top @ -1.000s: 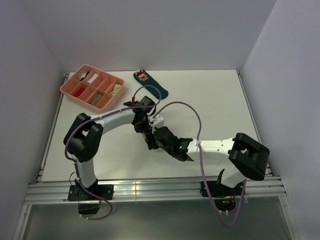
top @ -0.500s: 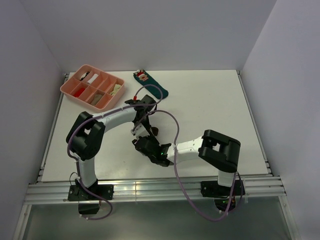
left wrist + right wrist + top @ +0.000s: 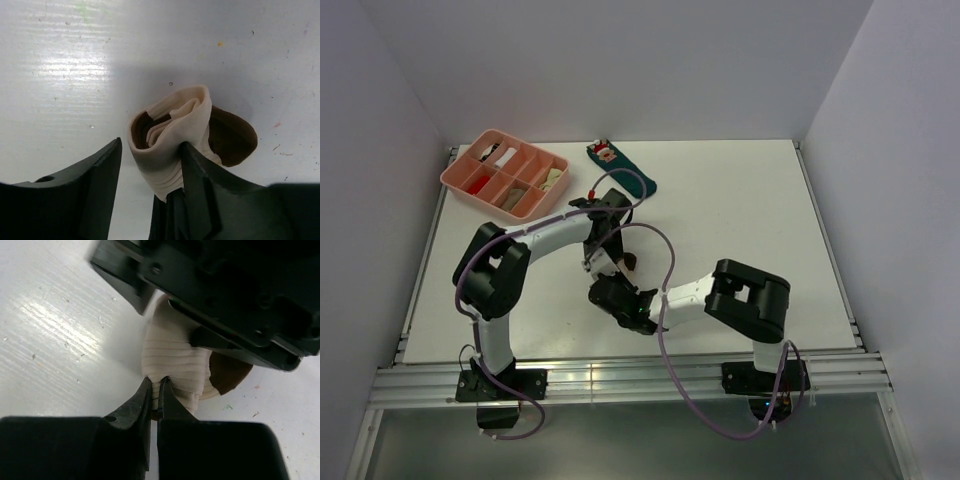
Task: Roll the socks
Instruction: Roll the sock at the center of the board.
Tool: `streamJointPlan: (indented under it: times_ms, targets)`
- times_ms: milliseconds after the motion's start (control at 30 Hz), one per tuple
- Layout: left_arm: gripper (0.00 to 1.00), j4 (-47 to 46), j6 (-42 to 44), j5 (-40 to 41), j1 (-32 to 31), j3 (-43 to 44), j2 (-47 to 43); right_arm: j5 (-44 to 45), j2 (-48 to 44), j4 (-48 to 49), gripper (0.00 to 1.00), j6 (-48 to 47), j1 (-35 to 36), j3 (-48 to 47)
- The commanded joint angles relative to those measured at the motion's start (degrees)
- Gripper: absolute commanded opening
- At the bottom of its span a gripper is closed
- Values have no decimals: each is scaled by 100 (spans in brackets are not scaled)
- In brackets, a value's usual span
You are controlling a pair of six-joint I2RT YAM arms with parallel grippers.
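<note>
The socks [image 3: 175, 130] are rolled into one bundle on the white table, cream outside with dark brown showing at the core and at the right. In the top view only a brown bit of the socks [image 3: 631, 262] shows between the two wrists. My left gripper [image 3: 150, 167] is open and straddles the bundle from above. Its right finger [image 3: 200, 185] touches the roll, and its left finger [image 3: 92, 187] stands apart from it. My right gripper [image 3: 156, 387] is shut on a fold of the cream fabric [image 3: 175, 367] at the near side of the bundle.
A pink divided tray [image 3: 505, 172] with small items stands at the back left. A dark teal sock with a red-and-white figure [image 3: 623, 170] lies behind the arms. Purple cables [image 3: 665, 290] loop over both arms near the bundle.
My right arm has folded in and its gripper has moved left and nearer, onto the near side of the bundle. My left arm has hardly moved.
</note>
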State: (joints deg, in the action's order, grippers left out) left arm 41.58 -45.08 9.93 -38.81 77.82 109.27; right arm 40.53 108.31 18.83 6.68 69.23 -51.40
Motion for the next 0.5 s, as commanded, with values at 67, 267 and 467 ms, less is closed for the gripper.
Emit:
streamJointPlan:
  times_ms: [67,267,467]
  targets:
    - [71,-27,61,-264,48,-57,-510,-1590,-486,-450,0,615,-348,648]
    - [86,-694,-228,-510,417,-153,-1197,-2794,-978,-477,0,931,-735,929]
    - [85,-1608,-729,-624,847,-951,-2295,-4183,-1198,-310,0,1309,-1271,1114]
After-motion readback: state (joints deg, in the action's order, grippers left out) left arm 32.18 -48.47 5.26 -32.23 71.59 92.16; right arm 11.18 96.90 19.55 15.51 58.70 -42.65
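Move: The cream sock, rolled with its brown toe sticking out, is between the two hands: its middle is about 2 cm right of the left hand, 1 cm back and 1 cm down, and some 3 cm ahead of the right hand, at its height and level sideways. From the left hand, the green sock lies about 26 cm ahead and 3 cm right, and the pink divided box 22 cm ahead and 27 cm left, both slightly below it. Upward, speeding up, the left hand comes free of the rolled cream sock, its half-open fingers spreading wide; it climbs about 9 cm and swings some 3 cm forward, fingertips tilting forward and to the right. The right hand keeps its pinch on the near end, easing 1 to 2 cm back and about 1 cm up and right as its wrist turns some 25 degrees, fingers pointing more left and down. ##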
